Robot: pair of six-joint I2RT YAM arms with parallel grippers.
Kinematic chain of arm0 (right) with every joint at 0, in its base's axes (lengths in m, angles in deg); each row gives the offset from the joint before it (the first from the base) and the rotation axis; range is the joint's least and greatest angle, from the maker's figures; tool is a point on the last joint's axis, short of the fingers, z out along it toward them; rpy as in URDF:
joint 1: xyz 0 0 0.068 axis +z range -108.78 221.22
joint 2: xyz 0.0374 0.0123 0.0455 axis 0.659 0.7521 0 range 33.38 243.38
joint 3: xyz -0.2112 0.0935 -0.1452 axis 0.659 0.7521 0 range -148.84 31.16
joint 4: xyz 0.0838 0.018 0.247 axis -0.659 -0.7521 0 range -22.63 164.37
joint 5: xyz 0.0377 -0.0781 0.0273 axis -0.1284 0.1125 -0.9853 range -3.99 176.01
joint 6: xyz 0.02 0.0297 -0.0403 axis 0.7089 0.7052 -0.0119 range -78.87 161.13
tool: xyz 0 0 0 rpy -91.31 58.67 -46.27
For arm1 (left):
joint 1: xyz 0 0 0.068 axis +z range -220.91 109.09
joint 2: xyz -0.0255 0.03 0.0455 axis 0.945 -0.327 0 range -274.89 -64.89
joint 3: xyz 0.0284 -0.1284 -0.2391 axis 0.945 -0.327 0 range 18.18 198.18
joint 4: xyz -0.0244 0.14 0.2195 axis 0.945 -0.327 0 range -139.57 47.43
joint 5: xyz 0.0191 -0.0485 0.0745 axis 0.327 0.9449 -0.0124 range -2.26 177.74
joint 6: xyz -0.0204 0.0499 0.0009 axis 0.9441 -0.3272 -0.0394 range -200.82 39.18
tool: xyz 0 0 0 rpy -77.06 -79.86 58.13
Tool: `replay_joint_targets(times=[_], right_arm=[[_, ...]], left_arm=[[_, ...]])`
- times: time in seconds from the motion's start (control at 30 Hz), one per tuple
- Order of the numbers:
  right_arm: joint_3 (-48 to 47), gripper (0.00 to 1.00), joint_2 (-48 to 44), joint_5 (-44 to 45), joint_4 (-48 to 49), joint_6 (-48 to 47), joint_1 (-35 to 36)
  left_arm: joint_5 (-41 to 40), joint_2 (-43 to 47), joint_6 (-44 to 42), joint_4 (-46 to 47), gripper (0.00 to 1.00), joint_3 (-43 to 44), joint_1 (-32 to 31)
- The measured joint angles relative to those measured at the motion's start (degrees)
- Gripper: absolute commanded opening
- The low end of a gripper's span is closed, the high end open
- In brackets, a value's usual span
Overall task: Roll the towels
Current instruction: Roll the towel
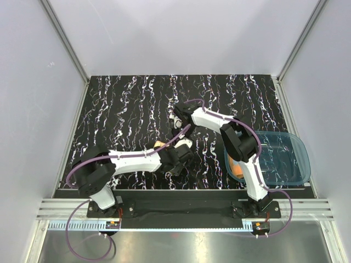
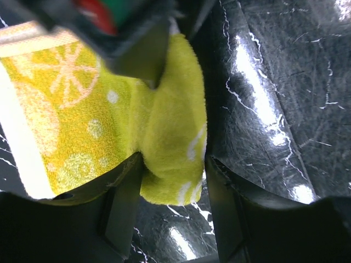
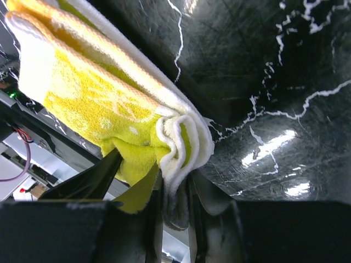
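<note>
The yellow towel (image 2: 82, 109) with its white lemon-slice pattern lies on the black marbled table between the two arms. In the top view only a small piece of the yellow towel (image 1: 159, 143) shows. One rolled end of it sits puffy and unsqueezed between the fingers of my left gripper (image 2: 175, 160), whose jaws stand apart. My right gripper (image 3: 178, 181) is shut on the bunched white edge layers of the yellow towel (image 3: 93, 104). From above, the left gripper (image 1: 176, 158) and right gripper (image 1: 181, 123) face each other mid-table. The orange towel (image 1: 238, 169) lies in the tray.
A translucent blue plastic tray (image 1: 290, 164) sits at the right front of the table, beside the right arm. Grey walls and aluminium rails close in the black marbled mat (image 1: 126, 104) on three sides.
</note>
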State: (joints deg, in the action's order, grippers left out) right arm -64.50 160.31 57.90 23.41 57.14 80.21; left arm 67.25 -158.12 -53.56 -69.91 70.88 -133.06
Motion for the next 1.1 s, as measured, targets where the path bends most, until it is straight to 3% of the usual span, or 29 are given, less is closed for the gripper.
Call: replay_joint_targets(times=[0.17, 0.3, 0.33, 0.43, 0.57, 0.6, 0.63, 0.73, 0.87, 1.1], right_arm=[[-1.84, 0.36, 1.46, -0.74, -0.87, -0.46, 0.00], [-2.75, 0.40, 2.60, -1.86, -1.20, -0.94, -0.22], [-2.80, 0.40, 2.78, -2.23, -1.22, -1.03, -0.39], [-2.80, 0.40, 3.39, -3.78, -1.22, -1.29, -1.20], [-1.92, 0.44, 3.76, -6.16, -0.90, -1.27, -2.54], [-1.40, 0.47, 3.74, -7.06, -0.66, -1.18, -2.93], [-0.81, 0.57, 3.69, -8.15, -0.31, -0.96, -3.39], [0.83, 0.69, 2.71, -10.86, 0.33, -0.04, -4.79], [1.27, 0.78, 1.60, -10.32, 0.35, 0.26, -7.13], [0.31, 0.79, 0.46, -6.64, 2.84, 1.92, -11.93]], left_arm=[[-2.12, -1.25, -0.07, 0.11, 0.50, 0.04, -1.51], [-3.89, -1.44, 0.11, -0.15, 0.25, -0.11, -2.23], [-4.44, -1.42, 0.11, -0.07, 0.13, -0.31, -2.29], [-5.27, -0.90, 0.68, 0.37, 0.00, -0.81, -2.56], [-5.44, 0.15, 1.09, 1.29, 0.00, -1.81, -2.64], [-5.35, 0.52, 1.18, 1.49, 0.00, -2.12, -2.64], [-5.22, 0.92, 1.27, 1.57, 0.00, -2.47, -2.64], [-3.93, 2.38, 1.46, 1.42, 0.00, -3.54, -2.64], [-1.20, 4.52, 2.21, 1.55, 0.00, -5.14, -2.64], [4.74, 7.89, 5.40, 6.56, 0.00, -8.74, -1.84]])
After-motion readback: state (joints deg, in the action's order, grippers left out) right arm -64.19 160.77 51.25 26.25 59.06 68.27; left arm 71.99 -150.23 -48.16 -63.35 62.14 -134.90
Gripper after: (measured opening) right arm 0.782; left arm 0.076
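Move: The yellow towel's folded right-hand edge runs between the two grippers. Its near end already lies between the left hand's half-open fingers, level with them and barely 1 cm ahead; its far end is about 8 cm ahead of that hand and 2 cm to its right. For the right hand, the far end is pinched right in its fingers, the near end is some 7 cm back and 2 cm left, and the orange towel in the bin is roughly 23 cm right and 8 cm back. Staying low and almost in place, the left hand closes its fingers on the near end of the yellow towel's folded edge, then draws it back about 3 cm, its left side tipping down some 10 degrees. The right hand opens, comes free of the far end and heads off forward and right, about 6 and 4 cm, open wide and turning slightly clockwise. ##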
